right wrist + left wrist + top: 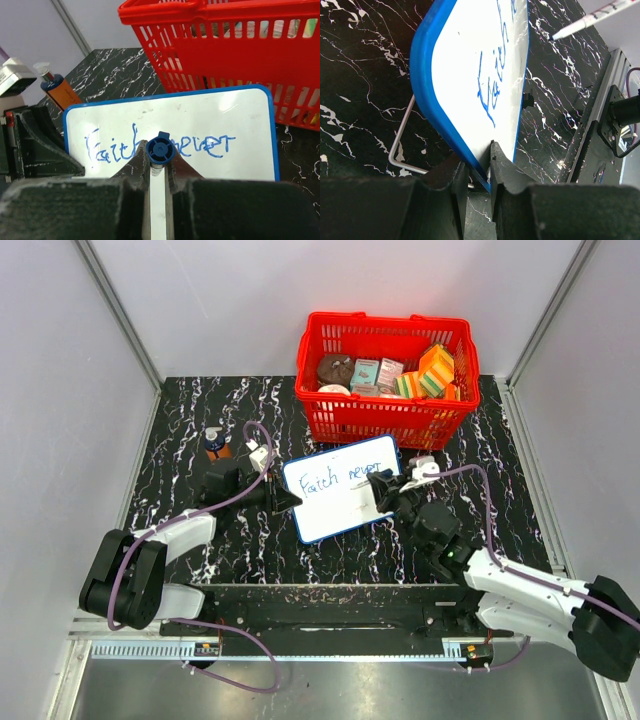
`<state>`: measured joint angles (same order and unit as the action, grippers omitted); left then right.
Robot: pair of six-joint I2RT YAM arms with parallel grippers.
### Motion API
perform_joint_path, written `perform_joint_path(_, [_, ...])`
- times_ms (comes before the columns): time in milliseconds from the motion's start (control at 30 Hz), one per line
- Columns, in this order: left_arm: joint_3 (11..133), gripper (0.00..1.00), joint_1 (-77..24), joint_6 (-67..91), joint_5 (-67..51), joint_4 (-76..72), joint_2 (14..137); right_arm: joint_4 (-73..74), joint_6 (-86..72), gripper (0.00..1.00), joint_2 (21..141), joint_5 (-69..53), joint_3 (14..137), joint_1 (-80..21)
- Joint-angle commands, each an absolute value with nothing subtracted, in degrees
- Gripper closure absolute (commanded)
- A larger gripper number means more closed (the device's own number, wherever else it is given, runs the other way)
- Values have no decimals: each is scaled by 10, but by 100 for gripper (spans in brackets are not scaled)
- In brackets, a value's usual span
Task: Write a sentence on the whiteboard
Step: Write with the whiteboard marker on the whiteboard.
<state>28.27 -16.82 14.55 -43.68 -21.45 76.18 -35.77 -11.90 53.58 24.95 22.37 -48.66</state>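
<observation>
The whiteboard point(340, 502) stands tilted on a wire stand point(400, 135) mid-table, blue-framed, and shows again as the whiteboard point(470, 75) and the whiteboard point(200, 112). The sentence point(340, 478) reads "Faith never" in blue on one line; the same sentence point(210, 145) faces the right wrist camera. My left gripper point(287, 500) is shut on the board's left edge, and the left gripper point(479, 172) pinches the blue frame. My right gripper point(385, 490) is shut on a marker point(160, 151) with a blue end cap. The marker's tip point(565, 32) hangs in front of the board's writing.
A red basket point(380, 422) full of packets stands directly behind the board. A small orange-and-blue bottle point(214, 443) sits at the back left, near my left arm. The metal rail point(330, 645) with both arm bases runs along the near edge.
</observation>
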Motion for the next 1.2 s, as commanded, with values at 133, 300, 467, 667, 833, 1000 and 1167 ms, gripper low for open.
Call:
perform_joint_path(133, [288, 100, -165, 65, -373, -218, 758, -415, -34, 100, 562, 339, 251, -582])
perform_joint_path(300, [288, 100, -165, 65, -373, -218, 758, -459, 23, 100, 573, 384, 244, -641])
perform_joint_path(467, [288, 100, -165, 65, -374, -218, 757, -486, 26, 100, 577, 379, 237, -644])
perform_joint_path(667, [287, 100, -165, 65, -374, -218, 757, -485, 27, 100, 585, 370, 244, -643])
perform_joint_path(833, [287, 100, -165, 65, -374, -218, 758, -487, 20, 100, 609, 355, 255, -643])
perform_joint_path(1000, [287, 100, -165, 66, -374, -218, 757, -500, 16, 100, 639, 349, 267, -643])
perform_joint_path(1167, [288, 100, -165, 66, -375, -219, 758, -497, 4, 100, 659, 346, 277, -643])
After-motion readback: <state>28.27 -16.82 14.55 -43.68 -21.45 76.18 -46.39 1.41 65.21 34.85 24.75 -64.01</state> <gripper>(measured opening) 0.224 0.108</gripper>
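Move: The marker is already in the right fingers. The whiteboard's middle lies about 4 cm ahead, 6 cm to the left and 8 cm below that hand. On the board, "never" is roughly 5 cm ahead and 2 cm to the left, and "Fatch" about 4 cm ahead and 11 cm to the left. The red basket stands some 28 cm ahead and 4 cm to the right. From the left hand, the whiteboard's middle is about 11 cm to the right and 2 cm ahead, slightly higher. Leftward and back towards the robot, the right hand carries the marker about 6 cm from below "never" towards the blank area under "Fatch", rolling its left side down and tipping its fingers up slightly. It rises a little and nearly pauses, then eases another 2 cm left and 2 cm down, keeping its grip, while the left hand stays still, holding the board's edge. ##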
